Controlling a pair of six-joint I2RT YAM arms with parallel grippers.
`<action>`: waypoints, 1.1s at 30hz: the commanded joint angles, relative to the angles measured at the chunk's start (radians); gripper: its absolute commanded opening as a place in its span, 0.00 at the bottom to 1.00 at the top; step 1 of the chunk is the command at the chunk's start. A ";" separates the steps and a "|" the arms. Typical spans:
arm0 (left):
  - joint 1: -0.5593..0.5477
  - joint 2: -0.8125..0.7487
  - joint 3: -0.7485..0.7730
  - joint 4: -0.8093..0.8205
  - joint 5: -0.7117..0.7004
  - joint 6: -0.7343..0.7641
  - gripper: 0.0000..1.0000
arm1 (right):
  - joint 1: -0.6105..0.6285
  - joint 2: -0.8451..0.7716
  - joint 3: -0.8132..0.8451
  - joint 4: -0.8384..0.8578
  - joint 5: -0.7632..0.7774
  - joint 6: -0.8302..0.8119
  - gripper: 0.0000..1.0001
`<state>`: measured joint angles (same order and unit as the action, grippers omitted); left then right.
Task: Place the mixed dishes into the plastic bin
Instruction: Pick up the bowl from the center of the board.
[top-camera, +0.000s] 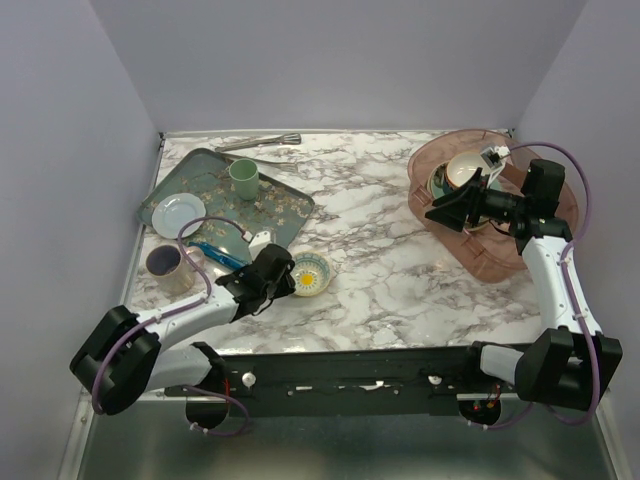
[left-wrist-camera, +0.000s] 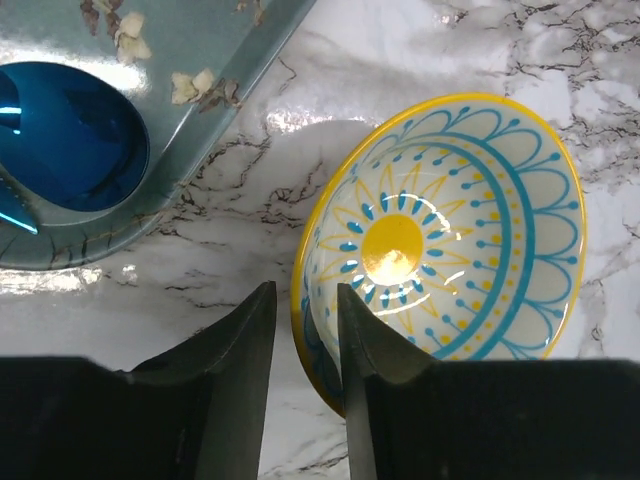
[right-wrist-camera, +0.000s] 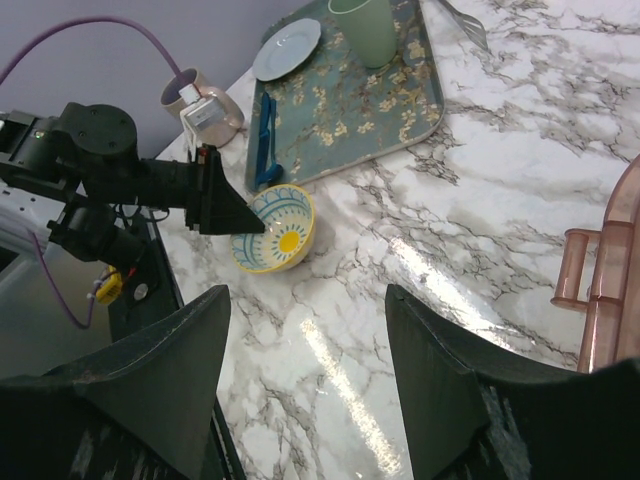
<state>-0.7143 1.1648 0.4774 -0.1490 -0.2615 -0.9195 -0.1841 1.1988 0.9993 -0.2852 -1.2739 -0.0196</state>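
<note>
The blue-yellow patterned bowl (left-wrist-camera: 440, 230) (top-camera: 311, 273) (right-wrist-camera: 275, 232) sits slightly tilted on the marble table, right of the tray. My left gripper (left-wrist-camera: 305, 290) (top-camera: 284, 278) straddles the bowl's near-left rim. One finger is inside the bowl and the other outside. A strip of marble still shows between the outer finger and the rim, so the jaws are narrowed but open. My right gripper (right-wrist-camera: 305, 300) (top-camera: 441, 212) hangs open and empty by the left side of the plastic bin (top-camera: 490, 262) (right-wrist-camera: 598, 268). The bin holds stacked dishes (top-camera: 462, 172), one cream inside, one green.
The dark-green floral tray (top-camera: 285, 212) at the left carries a pale blue plate (top-camera: 178, 211), a mint cup (top-camera: 243, 178) and a blue spoon (top-camera: 216, 254). A mug (top-camera: 166, 266) stands by the table's left edge. Metal tongs (top-camera: 262, 143) lie at the back.
</note>
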 joint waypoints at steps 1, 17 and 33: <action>0.006 0.047 0.047 0.019 -0.045 0.016 0.29 | 0.006 -0.001 -0.008 -0.009 -0.013 -0.014 0.71; 0.006 -0.094 0.046 0.023 -0.022 0.060 0.00 | 0.064 0.022 0.013 -0.094 0.010 -0.111 0.71; -0.062 -0.082 0.158 0.203 0.044 0.091 0.00 | 0.290 0.082 0.039 -0.203 0.168 -0.270 0.74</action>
<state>-0.7368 1.0412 0.5419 -0.0628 -0.2062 -0.8349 0.0650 1.2594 1.0107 -0.4500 -1.1881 -0.2405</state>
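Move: The bowl is already straddled at its left rim by the open left fingers: its middle lies about 5 cm right of and 2 cm ahead of the left hand, roughly 1 cm lower. The blue spoon lies some 14 cm to the left hand's left and 6 cm ahead, and the tray's middle about 19 cm left and 21 cm ahead. From the right hand the bowl is some 28 cm left, 4 cm back and 24 cm below. The bowl's left wall gets pinched between the left fingers, one inside and one outside, as they close while easing a good centimetre forward and right. The left hand then lifts about 7 cm, drifting right late in the rise, fingertips tilting up some 10 degrees. Meanwhile the open right hand sets off towards the bowl, about 6 cm left, sinking 4 cm and coming slightly back, swinging counter-clockwise. ##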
